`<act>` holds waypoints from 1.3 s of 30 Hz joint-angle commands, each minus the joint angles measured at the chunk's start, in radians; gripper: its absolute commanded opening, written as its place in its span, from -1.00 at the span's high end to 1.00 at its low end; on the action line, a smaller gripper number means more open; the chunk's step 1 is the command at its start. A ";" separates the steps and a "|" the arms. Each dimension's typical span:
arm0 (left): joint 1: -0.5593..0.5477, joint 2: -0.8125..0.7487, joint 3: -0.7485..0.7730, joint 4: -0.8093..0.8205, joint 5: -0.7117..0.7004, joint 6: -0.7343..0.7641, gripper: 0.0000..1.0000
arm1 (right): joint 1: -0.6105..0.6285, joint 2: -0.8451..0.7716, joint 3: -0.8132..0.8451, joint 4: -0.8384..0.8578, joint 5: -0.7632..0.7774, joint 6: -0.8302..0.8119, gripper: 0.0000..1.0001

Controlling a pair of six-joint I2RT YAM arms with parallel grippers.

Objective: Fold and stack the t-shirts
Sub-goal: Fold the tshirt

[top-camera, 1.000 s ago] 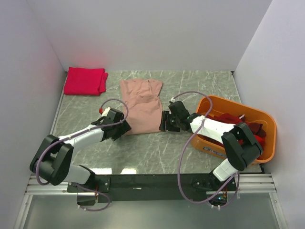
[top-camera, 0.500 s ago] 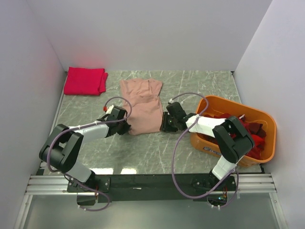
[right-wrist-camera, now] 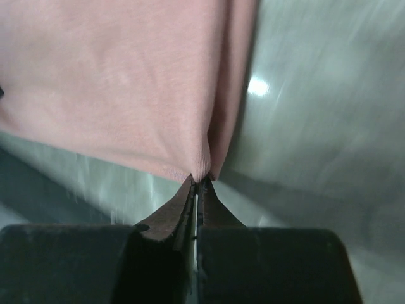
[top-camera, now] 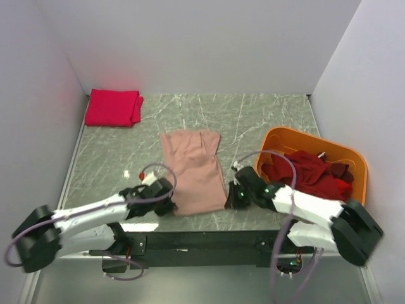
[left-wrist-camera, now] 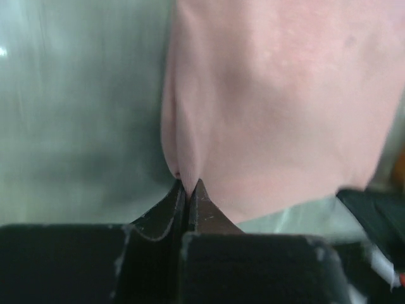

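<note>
A dusty-pink t-shirt [top-camera: 193, 168] lies lengthwise in the middle of the marble table, folded into a narrow strip. My left gripper [top-camera: 169, 204] is shut on its near left corner, and the pink cloth [left-wrist-camera: 266, 107] is pinched between the black fingertips. My right gripper [top-camera: 229, 202] is shut on the near right corner, with the hem [right-wrist-camera: 126, 82] bunched at its tips. A folded crimson-pink t-shirt [top-camera: 114, 107] rests at the far left corner. Several dark red t-shirts [top-camera: 310, 174] are heaped in the tub.
An orange plastic tub [top-camera: 288, 136] stands at the right, close to my right arm. White walls close in the table at the left, back and right. The black rail with the arm bases [top-camera: 202, 242] runs along the near edge.
Both grippers have shut on the near corners of the dusty-pink t-shirt and drawn it toward the near edge. Both arms have swung back with it.
</note>
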 commanded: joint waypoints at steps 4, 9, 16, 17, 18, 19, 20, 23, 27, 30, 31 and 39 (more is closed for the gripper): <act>-0.384 -0.275 -0.012 -0.290 -0.100 -0.421 0.99 | 0.076 -0.452 -0.027 -0.325 -0.031 0.102 1.00; -0.419 -0.190 0.236 -0.563 -0.263 -0.415 0.99 | 0.072 -0.546 0.088 -0.382 0.053 0.030 1.00; -0.295 -0.128 0.438 -0.651 -0.435 -0.305 0.99 | -0.002 -0.327 0.357 -0.340 0.271 -0.070 1.00; -0.270 -0.130 0.446 -0.629 -0.433 -0.239 0.99 | -0.016 -0.312 0.376 -0.327 0.254 -0.077 1.00; -0.215 -0.134 0.450 -0.555 -0.427 -0.193 0.99 | -0.025 -0.296 0.394 -0.311 0.255 -0.083 1.00; -0.187 -0.133 0.450 -0.527 -0.410 -0.156 0.99 | -0.043 -0.267 0.425 -0.305 0.255 -0.087 1.00; -0.158 -0.131 0.450 -0.498 -0.400 -0.093 0.99 | -0.050 -0.252 0.439 -0.294 0.251 -0.091 1.00; -0.058 -0.098 0.461 -0.438 -0.395 -0.010 0.99 | -0.071 -0.191 0.488 -0.250 0.234 -0.103 1.00; 0.067 -0.033 0.487 -0.367 -0.393 0.070 0.99 | -0.100 -0.080 0.562 -0.198 0.214 -0.116 1.00; 0.133 0.014 0.498 -0.292 -0.357 0.125 0.99 | -0.129 0.030 0.620 -0.181 0.203 -0.125 1.00; 0.147 0.028 0.501 -0.284 -0.352 0.136 0.99 | -0.136 0.052 0.651 -0.182 0.200 -0.126 1.00; 0.324 0.203 0.564 -0.226 -0.305 0.254 0.99 | -0.174 0.309 0.822 -0.173 0.160 -0.174 1.00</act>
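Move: Each hand already pinches a near hem corner of the pink t-shirt, close to the table. The shirt's far edge, which the hem is to be folded towards, is centred about 27 cm ahead and 5 cm right of the left hand, and 27 cm ahead and 14 cm left of the right. The red folded t-shirt lies roughly 36 cm ahead and 22 cm left of the left hand; the orange bin stands some 29 cm right of the right hand and 14 cm ahead. Back towards the base first, both hands draw the hem, the left some 8 cm and the right about 5, already starting to rise; then they swing up and forward in an arc towards the shirt's far edge, ending about 15 cm farther out and 12 to 17 cm higher than they began, already easing down slightly. The fingers keep their pinch while the wrists tilt some 20 degrees to point more forward. ##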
